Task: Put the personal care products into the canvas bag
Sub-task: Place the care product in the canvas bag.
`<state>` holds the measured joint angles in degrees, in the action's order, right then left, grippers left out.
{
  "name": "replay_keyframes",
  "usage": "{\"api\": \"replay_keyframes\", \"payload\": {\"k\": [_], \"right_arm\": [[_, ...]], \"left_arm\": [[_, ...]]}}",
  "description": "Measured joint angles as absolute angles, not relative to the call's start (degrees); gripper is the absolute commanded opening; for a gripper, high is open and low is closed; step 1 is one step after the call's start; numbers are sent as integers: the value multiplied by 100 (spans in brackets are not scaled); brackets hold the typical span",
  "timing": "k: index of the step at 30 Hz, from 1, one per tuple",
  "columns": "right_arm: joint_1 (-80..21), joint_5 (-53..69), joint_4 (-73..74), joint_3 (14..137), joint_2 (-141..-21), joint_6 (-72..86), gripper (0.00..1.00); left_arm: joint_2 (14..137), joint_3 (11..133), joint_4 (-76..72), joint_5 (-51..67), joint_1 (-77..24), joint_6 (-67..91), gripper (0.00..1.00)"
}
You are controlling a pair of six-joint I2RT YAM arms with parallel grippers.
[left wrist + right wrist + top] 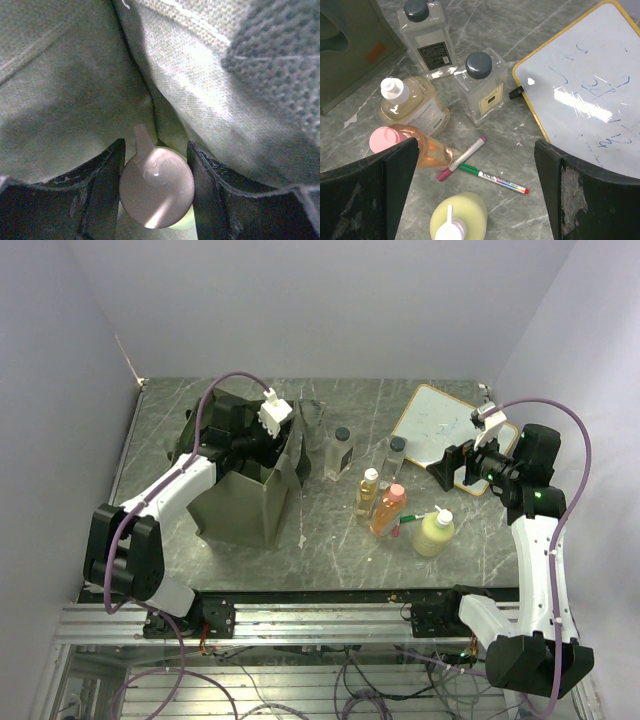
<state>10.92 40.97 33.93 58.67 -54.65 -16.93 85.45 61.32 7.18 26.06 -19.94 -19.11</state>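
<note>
The olive canvas bag (240,502) stands at the left with its mouth up. My left gripper (263,445) reaches down into it; in the left wrist view that gripper (156,172) is shut on the round pale cap of a pump bottle (157,187), with bag fabric (60,100) all around. On the table stand two clear dark-capped bottles (340,452) (396,455), an amber bottle (368,492), an orange bottle (388,508) and a yellow-green pump bottle (434,532). My right gripper (455,465) hovers open above them (477,170), holding nothing.
A yellow-framed whiteboard (440,425) lies at the back right, under my right arm. A red marker (462,159) and a green marker (492,178) lie between the orange bottle (420,149) and the yellow-green bottle (459,217). Purple walls close in the table.
</note>
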Motion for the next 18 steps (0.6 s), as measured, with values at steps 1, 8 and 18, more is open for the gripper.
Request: {"api": "replay_keyframes", "payload": {"k": [1,8,18], "right_arm": [[1092,4099,3395,5867,-5474,-1693,100],[1092,4099,3415,5870,-5553,-1693,100],[1092,4095,3459,5881,-5557,-1739,100]], "left_arm": [[8538,6132,731,2600,-1994,-1914,59],[8125,6066,777,2521,-1994,-1922,75],[7655,6154,941,2206,-1994,-1953,99]]}}
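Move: The left hand still grips the green pump bottle by its beige cap, down inside the canvas bag, with the bottle's middle about 7 cm straight below it; the bag's middle lies some 7 cm to its left, level fore and aft and about 5 cm lower. Outside the bag, roughly 10 cm lower, the clear bottle stands about 15 cm right and 5 cm ahead, and the amber bottle some 20 cm right and 4 cm back. From the right hand, the pump bottle is about 35 cm left, 10 cm ahead and 16 cm below. The left fingers spread and let go of the pump bottle's beige cap while the hand is still low in the canvas bag. As they go on opening to nearly full width, the hand pulls up off the cap by about 5 cm, drifting a centimetre or so back and left, while the wrist tips the fingertips up by some 5 degrees, with the bottle left below between the open fingers. ##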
